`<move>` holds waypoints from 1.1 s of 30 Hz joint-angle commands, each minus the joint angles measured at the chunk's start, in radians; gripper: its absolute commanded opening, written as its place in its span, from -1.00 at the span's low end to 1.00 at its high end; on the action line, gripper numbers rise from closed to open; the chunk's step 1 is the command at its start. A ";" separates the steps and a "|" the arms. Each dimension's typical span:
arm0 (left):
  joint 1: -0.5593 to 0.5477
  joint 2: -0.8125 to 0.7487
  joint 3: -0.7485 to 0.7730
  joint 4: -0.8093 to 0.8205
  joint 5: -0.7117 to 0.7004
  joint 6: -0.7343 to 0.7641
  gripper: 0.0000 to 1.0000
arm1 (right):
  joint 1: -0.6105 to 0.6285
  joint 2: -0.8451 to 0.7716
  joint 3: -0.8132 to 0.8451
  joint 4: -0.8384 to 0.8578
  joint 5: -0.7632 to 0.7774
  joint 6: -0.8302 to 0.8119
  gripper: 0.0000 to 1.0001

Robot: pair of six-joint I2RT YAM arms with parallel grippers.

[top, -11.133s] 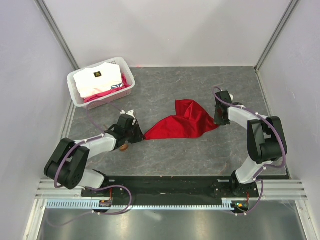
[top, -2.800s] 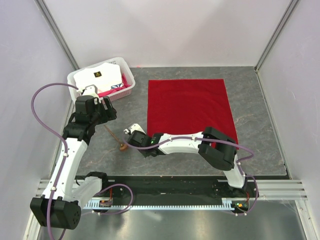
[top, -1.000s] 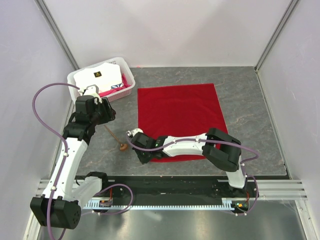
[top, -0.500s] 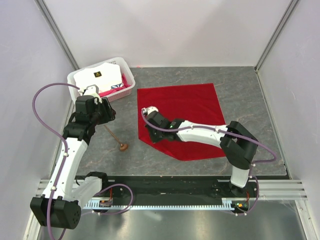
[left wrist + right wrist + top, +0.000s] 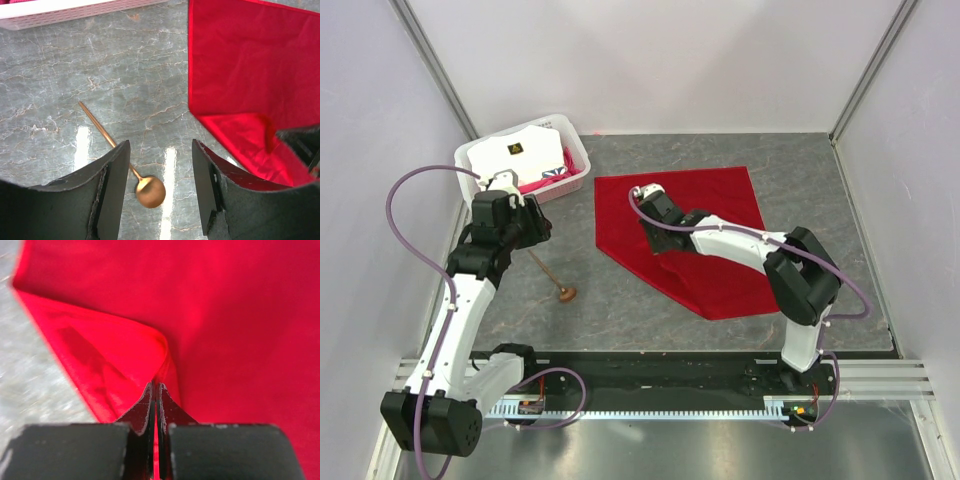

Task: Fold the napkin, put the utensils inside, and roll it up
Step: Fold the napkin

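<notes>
The red napkin (image 5: 720,215) lies spread on the grey table, its near-left corner lifted and drawn back over the cloth, which leaves a slanted folded edge (image 5: 655,280). My right gripper (image 5: 650,200) is shut on that corner; in the right wrist view the jaws (image 5: 156,387) pinch a thin ridge of red napkin (image 5: 225,315). The gold-coloured metal spoon (image 5: 552,277) rests on the table left of the napkin. My left gripper (image 5: 520,228) hangs open above the spoon (image 5: 150,191), whose bowl shows between the open fingers (image 5: 112,185), apart from them. The napkin (image 5: 240,65) fills the right of that view.
A white bin (image 5: 480,185) with white and pink patterned cloths stands at the back left, its rim (image 5: 75,11) along the top of the left wrist view. Grey walls enclose the table. My right arm (image 5: 750,245) stretches across the napkin.
My right gripper has carried the napkin's near-left corner up and toward the back, and the fold line has moved further across the cloth. The left arm has risen and its gripper has opened; the spoon has stayed put.
</notes>
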 commanded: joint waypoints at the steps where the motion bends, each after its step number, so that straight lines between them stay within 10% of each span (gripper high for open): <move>1: 0.002 0.012 0.000 0.039 0.000 0.043 0.18 | -0.082 0.031 0.071 -0.028 0.039 -0.085 -1.00; 33: 0.004 0.086 0.000 0.045 0.002 0.059 0.10 | -0.407 0.334 0.451 -0.037 0.257 -0.270 -1.00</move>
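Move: The right hand holds the napkin's lifted near-left corner, and the far-right corner it is bound for lies about 27 cm ahead, 28 cm to the right and 6 cm lower. The napkin's far-left corner is some 24 cm ahead and 20 cm left, its near-right corner roughly 20 cm back and 32 cm right; the spoon lies 30 cm left and 8 cm back. From the left hand, that far-right corner is about 31 cm ahead, 55 cm right and 20 cm below. Keeping its fingers shut on the napkin's corner, the right hand draws it forward and to the right on a nearly level diagonal, about 18 cm out and 16 cm across, over the flat cloth towards the far-right corner, while the wrist twists clockwise some 20 degrees and rolls its left side down nearly as much. The left hand, empty and still half open, only sinks about 2 cm. ##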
